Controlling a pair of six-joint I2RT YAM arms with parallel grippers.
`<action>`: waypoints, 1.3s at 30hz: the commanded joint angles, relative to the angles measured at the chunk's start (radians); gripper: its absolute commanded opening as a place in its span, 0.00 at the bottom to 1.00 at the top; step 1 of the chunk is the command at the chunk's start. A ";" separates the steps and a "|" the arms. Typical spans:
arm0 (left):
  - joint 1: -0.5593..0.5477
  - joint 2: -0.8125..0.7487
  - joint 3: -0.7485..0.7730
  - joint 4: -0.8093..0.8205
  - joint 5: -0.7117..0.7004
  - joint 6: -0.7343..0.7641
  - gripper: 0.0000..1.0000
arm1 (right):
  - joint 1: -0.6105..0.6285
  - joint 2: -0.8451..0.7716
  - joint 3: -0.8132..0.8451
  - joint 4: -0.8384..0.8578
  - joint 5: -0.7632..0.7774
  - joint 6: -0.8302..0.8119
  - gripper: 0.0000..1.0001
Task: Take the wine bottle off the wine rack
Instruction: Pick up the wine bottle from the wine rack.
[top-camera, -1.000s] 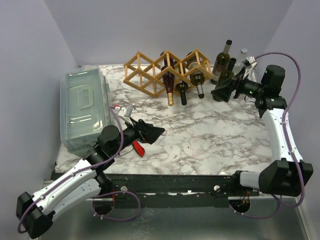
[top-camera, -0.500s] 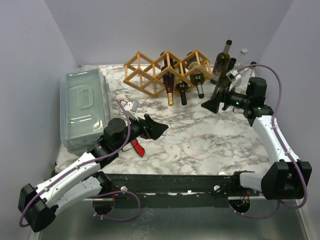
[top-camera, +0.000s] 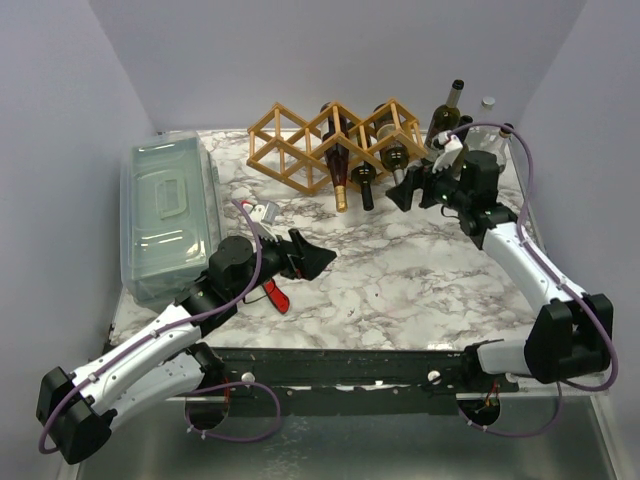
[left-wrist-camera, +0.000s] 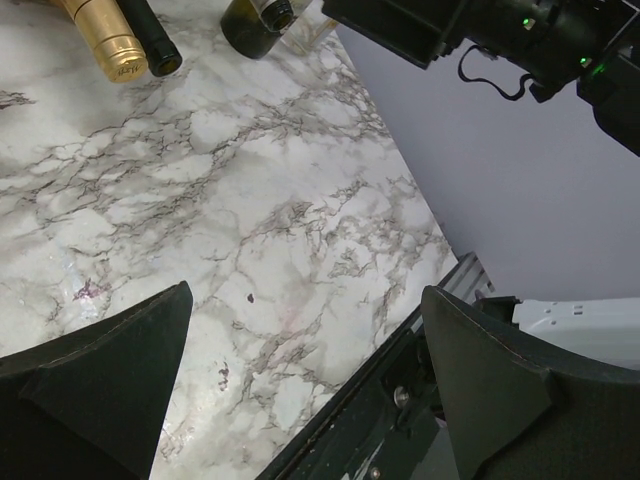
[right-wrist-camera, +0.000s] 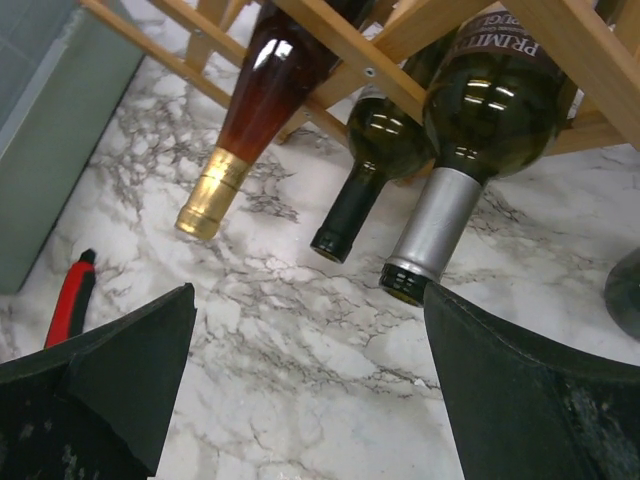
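Observation:
The light wooden wine rack (top-camera: 300, 138) stands at the back of the marble table, with three wine bottles lying in its right cells, necks pointing forward. In the right wrist view they are a gold-foiled amber bottle (right-wrist-camera: 255, 110), a black-necked bottle (right-wrist-camera: 360, 190) and a silver-necked dark bottle (right-wrist-camera: 440, 215) under the rack slats (right-wrist-camera: 340, 50). My right gripper (top-camera: 400, 192) (right-wrist-camera: 310, 300) is open just in front of these necks, its right finger close to the silver neck's mouth, holding nothing. My left gripper (top-camera: 318, 260) (left-wrist-camera: 305, 295) is open over the table's middle left, empty.
A clear lidded plastic bin (top-camera: 168, 215) fills the left side. A red-handled tool (top-camera: 277, 296) lies beside the left arm. Upright bottles (top-camera: 446, 112) stand at the back right, behind the right arm. The table's front edge (left-wrist-camera: 400, 330) is near the left gripper.
My right arm has swung left from the upright bottles to the necks of the racked bottles. The left arm shifted slightly forward, then held still. Both grippers stayed open.

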 joint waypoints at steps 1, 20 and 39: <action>0.004 -0.012 0.001 -0.008 -0.025 -0.022 0.99 | 0.051 0.065 0.055 0.054 0.265 0.088 0.99; 0.004 -0.043 -0.031 -0.014 -0.034 -0.027 0.99 | 0.124 0.298 0.188 0.080 0.578 0.178 0.88; 0.004 -0.048 -0.041 -0.015 -0.034 -0.020 0.99 | 0.140 0.434 0.269 0.082 0.597 0.151 0.76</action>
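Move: The silver-necked wine bottle lies on the right end of the rack with its neck towards me. From my right hand, its middle is about 16 cm ahead, 3 cm left and 9 cm below. The small dark bottle is some 16 cm ahead, 9 cm left and 15 cm down; the gold-necked bottle is 15 cm ahead, 16 cm left and 9 cm down. From my left hand, the silver-necked bottle is roughly 33 cm ahead, 17 cm right and 10 cm below. I reach my right hand forward about 10 cm, sinking some 6 or 7 cm as it goes, and turn it roughly 25 degrees clockwise so the fingers line up with the silver neck. They draw in from wide open to about three-quarters, coming one to each side of the neck, not yet gripping it. ##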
